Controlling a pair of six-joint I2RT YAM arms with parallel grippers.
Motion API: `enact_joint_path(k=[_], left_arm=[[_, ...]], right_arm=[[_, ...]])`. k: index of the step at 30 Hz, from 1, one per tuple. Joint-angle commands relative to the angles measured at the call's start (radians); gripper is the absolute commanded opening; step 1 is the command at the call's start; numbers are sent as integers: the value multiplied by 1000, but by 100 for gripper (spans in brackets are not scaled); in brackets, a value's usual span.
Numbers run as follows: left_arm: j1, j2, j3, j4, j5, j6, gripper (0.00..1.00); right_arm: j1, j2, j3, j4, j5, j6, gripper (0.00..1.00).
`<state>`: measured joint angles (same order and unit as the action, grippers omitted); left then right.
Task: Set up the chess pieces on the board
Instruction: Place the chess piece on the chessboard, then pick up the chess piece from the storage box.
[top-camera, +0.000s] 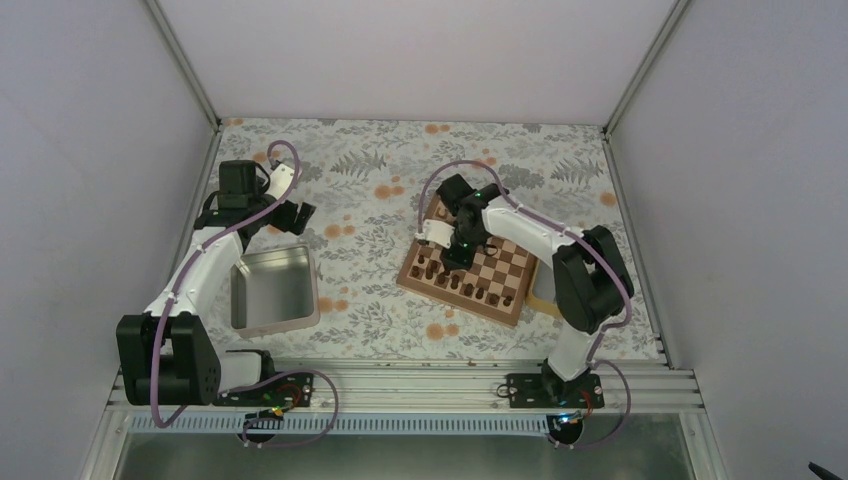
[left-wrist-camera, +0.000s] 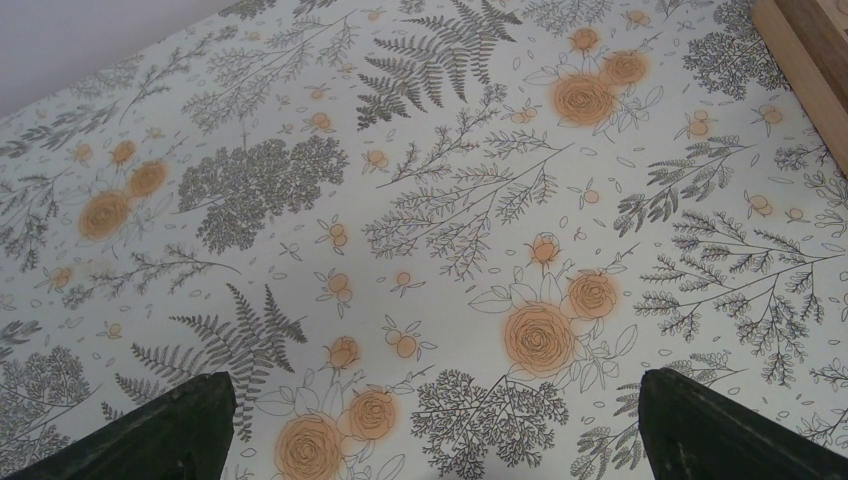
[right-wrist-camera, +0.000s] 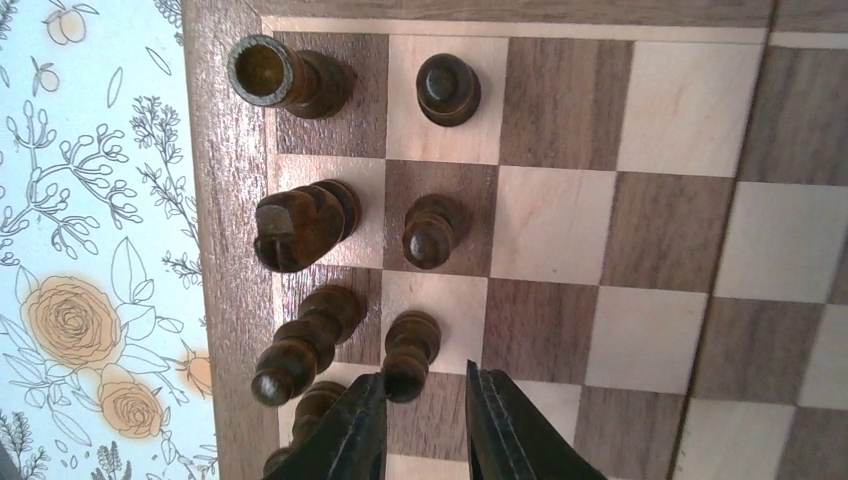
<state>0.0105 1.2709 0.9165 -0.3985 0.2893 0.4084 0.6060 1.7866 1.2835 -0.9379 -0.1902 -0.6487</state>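
The board (top-camera: 508, 262) lies right of centre on the flowered cloth, with dark chess pieces (top-camera: 440, 272) along its near-left side. My right gripper (top-camera: 458, 254) hangs over that side. In the right wrist view its jaws (right-wrist-camera: 425, 385) stand apart, open, just behind a dark pawn (right-wrist-camera: 410, 350) that stands on its own square, its head beside the left fingertip (right-wrist-camera: 368, 400). A rook (right-wrist-camera: 275, 75), a knight (right-wrist-camera: 295, 225) and a bishop (right-wrist-camera: 295, 350) line the edge row, with two more pawns (right-wrist-camera: 447, 88) in front. My left gripper (top-camera: 300, 213) is far left, open and empty (left-wrist-camera: 430, 430).
A grey metal tin (top-camera: 272, 290) sits near the left arm. A grey tray (top-camera: 543, 300) with a yellow rim shows past the board's near-right corner, and the board's edge (left-wrist-camera: 810, 50) shows in the left wrist view. Walls close in the table on three sides.
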Motion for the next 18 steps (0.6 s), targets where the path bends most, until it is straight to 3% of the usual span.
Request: enact_joint_path(k=[1, 8, 14, 18], left_arm=[[4, -5, 12, 4, 8, 3, 100], [4, -8, 13, 4, 2, 1, 100], [4, 1, 7, 24, -34, 3, 100], [4, 16, -5, 34, -81, 4, 100]], right_arm=[[-22, -75, 44, -32, -6, 8, 23], [-140, -236, 27, -101, 0, 19, 24], [-504, -423, -91, -134, -26, -61, 26], [-737, -446, -146, -176, -25, -111, 26]])
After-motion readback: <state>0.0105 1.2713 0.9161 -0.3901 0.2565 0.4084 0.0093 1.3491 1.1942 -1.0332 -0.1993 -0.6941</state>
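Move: The right hand is empty, with its fingertips around the pawn just set on the board, whose middle is about 2 cm below; another pawn stands 3 cm to the left and 1 cm farther out. The nearest dark pawn left in the box lies about 22 cm to the right, 5 cm back and 4 cm lower, and the next box pawn 2 cm right of it and 1 cm nearer. That nearest box pawn is roughly 51 cm right of the left hand, 15 cm back and 16 cm below. The right hand first lifts off the newly placed pawn almost straight up, its slightly opened fingers coming clear, then sweeps quickly to the right across the board towards the box while still climbing, levelling off some 10 cm higher. It covers about 19 cm rightward with a slight forward drift, turning some 30 degrees clockwise and letting the fingertips tilt forward, and is still travelling fast with the fingers no wider. ##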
